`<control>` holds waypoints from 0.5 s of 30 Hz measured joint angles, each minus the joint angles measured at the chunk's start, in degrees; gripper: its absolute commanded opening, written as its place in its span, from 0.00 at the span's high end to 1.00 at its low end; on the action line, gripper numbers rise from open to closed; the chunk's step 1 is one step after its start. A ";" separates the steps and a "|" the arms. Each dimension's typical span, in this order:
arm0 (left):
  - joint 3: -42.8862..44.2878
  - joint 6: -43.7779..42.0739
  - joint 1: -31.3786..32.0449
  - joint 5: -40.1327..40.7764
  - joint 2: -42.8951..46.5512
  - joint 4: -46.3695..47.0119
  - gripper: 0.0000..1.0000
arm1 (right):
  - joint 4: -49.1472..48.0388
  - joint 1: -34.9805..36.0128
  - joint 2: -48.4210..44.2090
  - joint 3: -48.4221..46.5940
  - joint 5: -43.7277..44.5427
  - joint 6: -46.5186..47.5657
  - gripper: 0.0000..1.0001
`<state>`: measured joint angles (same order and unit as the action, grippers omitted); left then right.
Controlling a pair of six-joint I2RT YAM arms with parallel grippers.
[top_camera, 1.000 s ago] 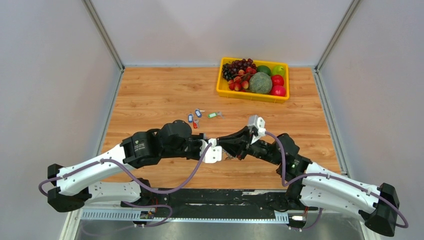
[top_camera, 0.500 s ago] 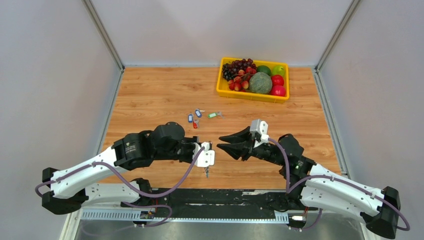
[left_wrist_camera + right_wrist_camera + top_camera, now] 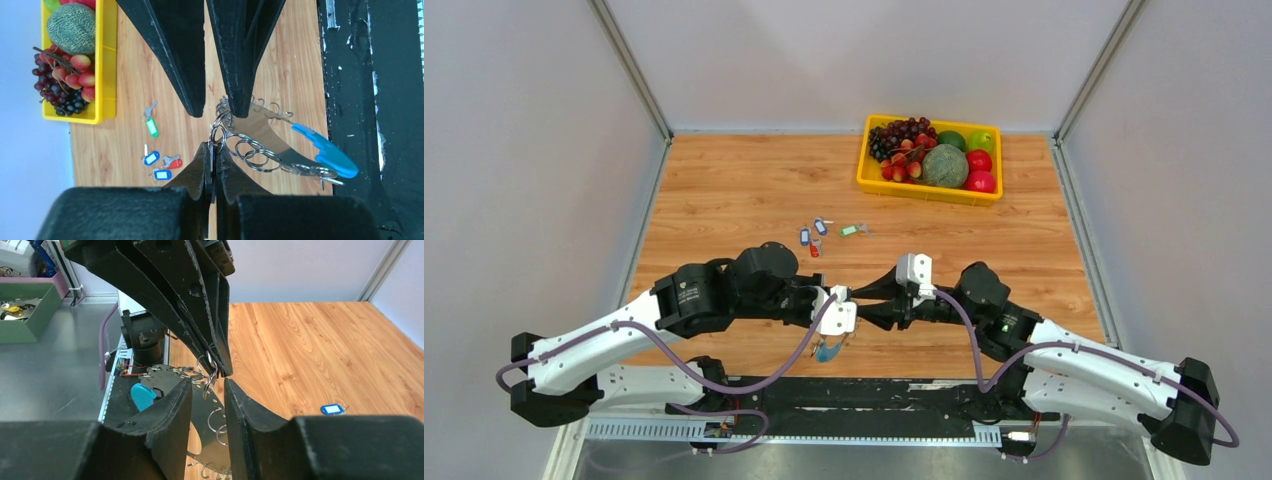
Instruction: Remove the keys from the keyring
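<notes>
My left gripper (image 3: 216,146) is shut on small split rings of the keyring (image 3: 261,134). The keyring is a curved metal plate with several rings and a light-blue end (image 3: 326,151), and it dangles beside the left fingers over the table's near edge (image 3: 829,350). My right gripper (image 3: 207,385) is open, its fingers (image 3: 194,102) straddling the rings just beyond the left fingertips without closing on them. Several loose keys lie on the table: green tag (image 3: 151,128), blue tags (image 3: 150,158) (image 3: 161,174), red tag (image 3: 174,163).
A yellow tray (image 3: 864,172) of grapes, a melon and other fruit stands at the back right of the wooden table. The loose keys (image 3: 816,236) lie just beyond the two grippers (image 3: 860,307). The black base rail runs along the near edge.
The right gripper let go, opened and pulled away to the right, then came back in against the left fingertips. The keyring now hangs from the left gripper alone.
</notes>
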<state>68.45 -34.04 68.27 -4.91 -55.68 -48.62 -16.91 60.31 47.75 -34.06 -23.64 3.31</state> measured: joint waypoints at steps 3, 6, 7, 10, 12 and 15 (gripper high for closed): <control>0.00 -0.11 0.00 -0.20 0.00 -0.22 1.00 | 0.22 0.44 1.07 -0.46 -0.46 0.68 0.68; 0.35 -0.31 0.00 -0.20 -0.09 -0.33 1.00 | 0.48 0.76 2.16 -0.98 -0.52 1.18 0.70; 0.50 -0.39 0.00 -0.17 -0.09 -0.37 1.00 | 0.52 0.81 2.45 -1.14 -0.52 1.31 0.72; 0.72 -0.59 0.00 -0.17 -0.09 -0.37 1.00 | 0.81 1.03 2.82 -1.27 -0.44 1.75 0.88; 0.74 -0.72 0.00 -0.17 -0.09 -0.37 1.00 | 0.83 1.07 2.82 -1.27 -0.24 2.23 1.00; 0.74 -0.83 0.00 -0.11 -0.07 -0.42 1.00 | 0.87 1.07 2.73 -1.27 0.55 2.43 1.00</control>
<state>69.19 -34.87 68.27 -5.02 -55.75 -49.04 -16.03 61.39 50.48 -35.33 -23.09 5.74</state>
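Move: My left fingers already pinch the small split ring, which sticks out about 1 cm to their right and slightly below. From my right hand, whose open fingers stand either side of its way, that ring is roughly 1 cm to the left and 1 cm down, level fore and aft. From my left hand, the metal plate of the keyring hangs about 5 cm back and 6 cm below; the tagged keys lie on the table some 20 cm ahead, 6 cm left and 25 cm down. I ease my right hand about 1 cm left and nearly as much down, up to the split ring at my left fingertips, with hardly any turn. Then I shut its fingers fully and pinch the ring's free side, while my left hand stays put and keeps its own pinch. ##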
